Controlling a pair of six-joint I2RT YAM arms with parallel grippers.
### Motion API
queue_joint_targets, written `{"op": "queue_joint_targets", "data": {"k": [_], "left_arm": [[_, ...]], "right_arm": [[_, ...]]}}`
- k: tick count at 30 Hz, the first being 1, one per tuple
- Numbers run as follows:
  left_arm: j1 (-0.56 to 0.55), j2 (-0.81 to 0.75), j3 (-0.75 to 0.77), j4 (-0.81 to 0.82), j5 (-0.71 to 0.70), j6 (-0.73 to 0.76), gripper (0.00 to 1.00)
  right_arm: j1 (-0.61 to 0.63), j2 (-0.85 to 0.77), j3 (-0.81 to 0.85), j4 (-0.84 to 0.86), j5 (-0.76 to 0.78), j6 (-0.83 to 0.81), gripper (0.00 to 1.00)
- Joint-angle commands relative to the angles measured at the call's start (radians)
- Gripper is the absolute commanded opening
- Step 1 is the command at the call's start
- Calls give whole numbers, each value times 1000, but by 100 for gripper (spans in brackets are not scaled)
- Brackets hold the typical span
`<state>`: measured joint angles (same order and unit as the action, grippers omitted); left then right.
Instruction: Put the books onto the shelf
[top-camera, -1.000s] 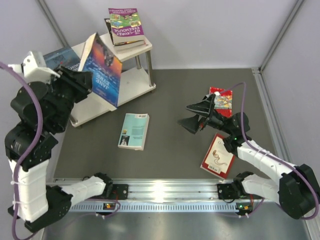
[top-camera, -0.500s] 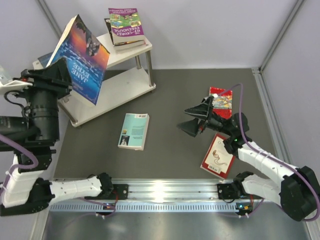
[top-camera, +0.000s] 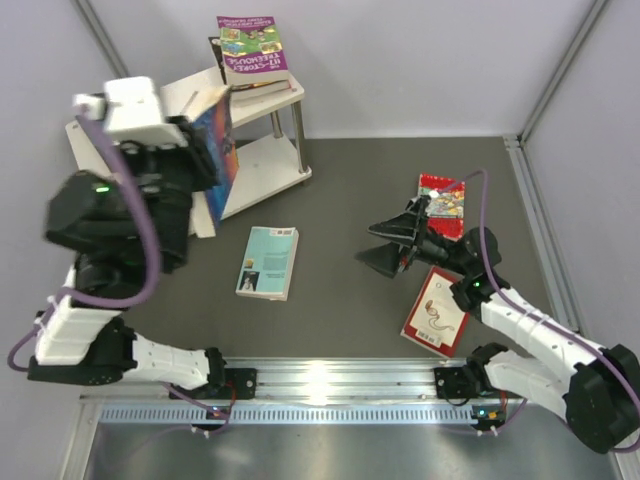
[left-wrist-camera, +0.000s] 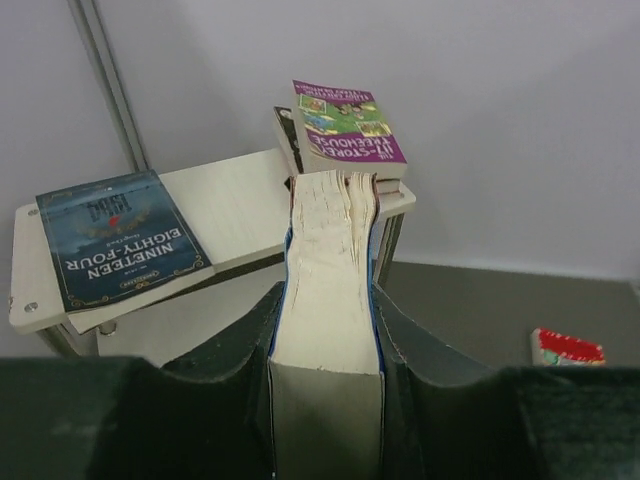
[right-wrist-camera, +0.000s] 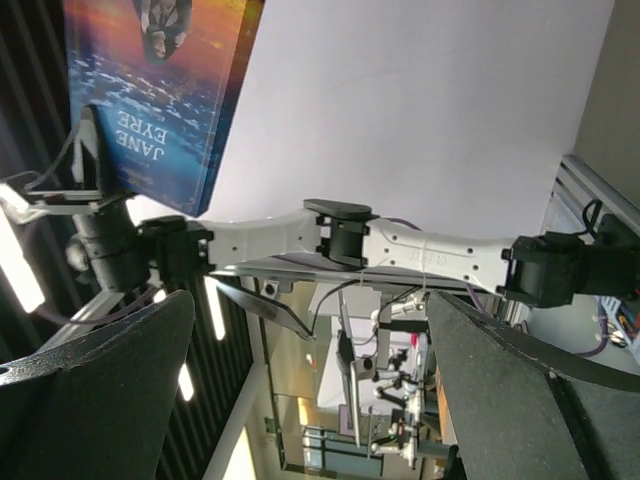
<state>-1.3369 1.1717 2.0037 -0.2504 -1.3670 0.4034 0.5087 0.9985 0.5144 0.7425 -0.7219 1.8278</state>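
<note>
My left gripper (top-camera: 208, 160) is shut on the blue sunset book (top-camera: 220, 148) and holds it edge-on above the shelf (top-camera: 265, 160). In the left wrist view the book's page edge (left-wrist-camera: 330, 250) stands between my fingers (left-wrist-camera: 250, 340) and points at the stack topped by the purple-green book (left-wrist-camera: 345, 122). A dark blue book (left-wrist-camera: 120, 238) lies flat on a shelf board (left-wrist-camera: 240, 195). On the table lie a pale teal book (top-camera: 268, 262), a red book (top-camera: 442, 195) and a maroon book with a white panel (top-camera: 436, 310). My right gripper (top-camera: 385, 245) hangs open and empty between the teal and red books.
The purple-green book (top-camera: 252, 50) tops a short stack at the shelf's right end. White walls close in the back and sides, with a metal rail (top-camera: 320, 385) along the near edge. The right wrist view faces the left arm and its held book (right-wrist-camera: 160, 90).
The left arm has swung forward and turned the blue sunset book from cover-up to edge-on, closer to the shelf's stack. The right gripper has barely shifted.
</note>
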Motion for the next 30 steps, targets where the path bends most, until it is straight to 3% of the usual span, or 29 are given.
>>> {"op": "queue_joint_targets", "data": {"k": [1, 9, 13, 14, 16, 17, 20, 21, 23, 24, 26, 27, 30], "left_arm": [[-7, 132, 84, -301, 86, -130, 0], [-13, 356, 156, -679, -40, -136, 0], [8, 445, 141, -763, -26, -166, 0], [25, 463, 154, -801, 50, -185, 0], [128, 540, 200, -1005, 185, -334, 0], [174, 537, 146, -1006, 312, -350, 0], [348, 542, 105, -1094, 440, -527, 0], [452, 540, 112, -1113, 491, -573, 0], [540, 478, 87, -1074, 545, -705, 0], [638, 397, 64, -1048, 663, -785, 0], [740, 298, -87, -902, 776, -830, 0], [849, 225, -132, -870, 880, -850, 0], [1026, 172, -224, -860, 1008, -848, 0]], "right_arm": [[11, -57, -13, -47, -1, -56, 100], [11, -109, 18, -235, -11, -165, 100], [11, -94, 68, -336, -19, -244, 100], [11, -90, 81, -356, -20, -261, 100], [11, -72, 111, -400, -19, -303, 100], [11, -64, 119, -405, -19, -311, 100], [11, -41, 133, -405, -13, -315, 100], [11, -38, 137, -405, -10, -318, 100], [11, -31, 142, -408, 1, -320, 99], [11, -29, 141, -408, 4, -320, 100], [11, -15, 139, -397, 12, -320, 100], [11, -9, 141, -393, 15, -318, 99], [10, 9, 145, -379, 21, -314, 99]]}}
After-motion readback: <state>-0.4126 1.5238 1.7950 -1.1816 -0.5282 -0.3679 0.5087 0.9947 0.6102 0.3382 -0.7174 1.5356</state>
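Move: The left hand holds Jane Eyre high up; the lower shelf's middle is about 25 cm ahead, 9 cm left and 54 cm below. On the top shelf, Nineteen Eighty-Four lies some 21 cm ahead, 19 left, and the Treehouse book 32 ahead, 7 right. The teal book lies 9 ahead, 5 right, on the table. From the right hand the lower shelf is 27 cm ahead, 43 left. Holding Jane Eyre, the left hand sinks 30 cm, looping right then forward-left, tipping down towards the lower shelf. ##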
